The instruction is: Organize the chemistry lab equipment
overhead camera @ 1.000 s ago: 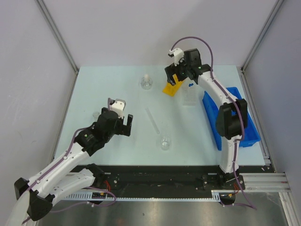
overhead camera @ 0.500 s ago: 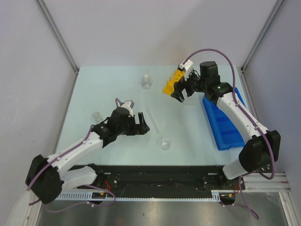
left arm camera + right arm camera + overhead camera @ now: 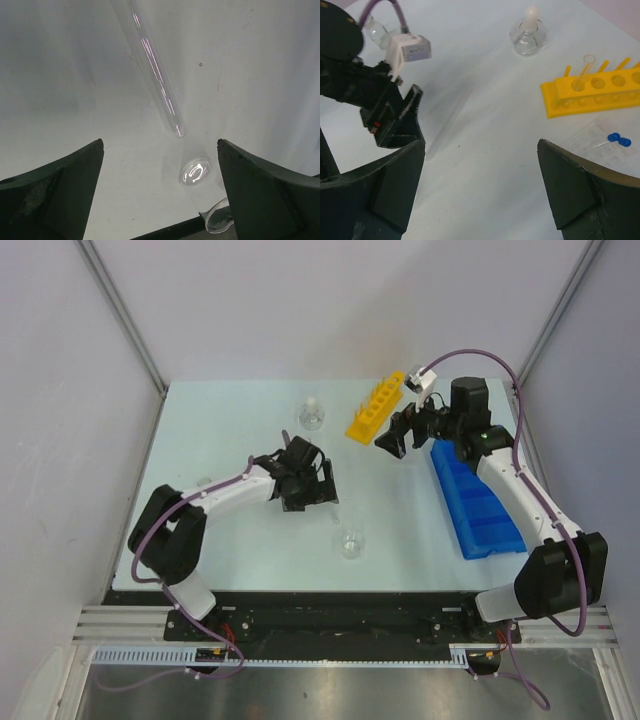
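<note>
A long clear glass tube lies flat on the table, and my left gripper hovers open above its near end, touching nothing. From above, the left gripper covers most of that tube. The small clear beaker stands just in front of it. My right gripper is open and empty, just right of the yellow holed rack. One clear tube stands in the rack. Blue-capped tubes lie in the clear tray. The stoppered flask stands at the back.
The blue compartmented bin lies along the right edge of the table, under the right arm. A small clear glass vessel sits at the left. Grey walls enclose the table on three sides.
My left arm swung right and down, ending over the lying tube. My right gripper pulled back from the yellow rack toward the right, uncovering it.
</note>
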`<state>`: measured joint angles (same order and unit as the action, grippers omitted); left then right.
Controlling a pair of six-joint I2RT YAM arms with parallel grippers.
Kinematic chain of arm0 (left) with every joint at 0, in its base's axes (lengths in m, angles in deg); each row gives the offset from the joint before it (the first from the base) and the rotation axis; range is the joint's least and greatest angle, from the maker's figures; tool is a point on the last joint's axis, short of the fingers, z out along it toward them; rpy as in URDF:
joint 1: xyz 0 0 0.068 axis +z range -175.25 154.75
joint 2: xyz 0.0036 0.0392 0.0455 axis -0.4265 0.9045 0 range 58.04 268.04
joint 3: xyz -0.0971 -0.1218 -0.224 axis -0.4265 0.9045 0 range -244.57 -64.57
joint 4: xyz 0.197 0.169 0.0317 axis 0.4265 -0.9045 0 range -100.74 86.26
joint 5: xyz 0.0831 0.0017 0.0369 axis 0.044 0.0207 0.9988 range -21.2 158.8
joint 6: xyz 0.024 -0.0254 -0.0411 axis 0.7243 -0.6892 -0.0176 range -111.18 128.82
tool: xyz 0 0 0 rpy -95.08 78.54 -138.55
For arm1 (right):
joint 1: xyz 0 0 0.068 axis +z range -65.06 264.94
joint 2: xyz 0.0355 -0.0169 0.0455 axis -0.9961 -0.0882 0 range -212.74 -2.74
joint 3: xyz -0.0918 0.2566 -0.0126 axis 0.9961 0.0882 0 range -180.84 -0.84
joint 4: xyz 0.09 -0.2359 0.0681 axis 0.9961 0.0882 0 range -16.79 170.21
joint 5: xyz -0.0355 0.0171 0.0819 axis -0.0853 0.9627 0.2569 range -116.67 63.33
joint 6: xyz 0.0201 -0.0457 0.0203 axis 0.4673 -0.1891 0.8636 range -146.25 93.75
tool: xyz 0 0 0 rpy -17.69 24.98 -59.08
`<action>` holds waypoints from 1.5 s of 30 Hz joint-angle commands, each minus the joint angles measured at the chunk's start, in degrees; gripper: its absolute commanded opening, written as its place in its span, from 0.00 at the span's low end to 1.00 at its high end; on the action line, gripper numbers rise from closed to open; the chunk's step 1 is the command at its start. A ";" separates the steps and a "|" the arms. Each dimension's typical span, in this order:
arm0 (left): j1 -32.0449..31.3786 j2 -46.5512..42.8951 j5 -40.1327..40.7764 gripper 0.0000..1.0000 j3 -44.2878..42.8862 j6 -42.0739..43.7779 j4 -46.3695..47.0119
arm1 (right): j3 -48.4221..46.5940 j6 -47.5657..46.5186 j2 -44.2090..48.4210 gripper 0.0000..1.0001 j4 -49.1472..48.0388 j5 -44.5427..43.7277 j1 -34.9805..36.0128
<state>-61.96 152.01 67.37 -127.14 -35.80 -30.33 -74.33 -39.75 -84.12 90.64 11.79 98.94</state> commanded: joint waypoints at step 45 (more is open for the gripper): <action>-0.82 23.45 13.91 0.72 -19.79 1.73 -13.05 | 3.53 5.50 3.33 1.00 -7.06 6.10 -0.99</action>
<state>-62.42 173.65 78.65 -146.81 -34.27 -42.55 -71.10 -34.79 -83.40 85.29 16.95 98.30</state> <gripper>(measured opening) 0.760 0.994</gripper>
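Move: The clear test tube lies on the table about 7 cm ahead of the left hand, 1 cm to its right and some 7 cm below; the tube runs mostly fore-and-aft. The glass flask stands roughly 12 cm back from the tube's middle and 5 cm to its right, the white-stoppered bottle about 22 cm beyond the tube and 4 cm left. From the right hand the tube is about 12 cm left, 1 cm back and 26 cm below. The test tube is what the left hand closes in on: the hand sinks about 5.5 cm and reaches some 4.5 cm forward, first dropping, then going forward and down together until the fingers straddle the tube. The wrist rolls some 15 degrees, left side up, and the wide-open fingers begin to close, to about three quarters; no grip can be seen yet. ##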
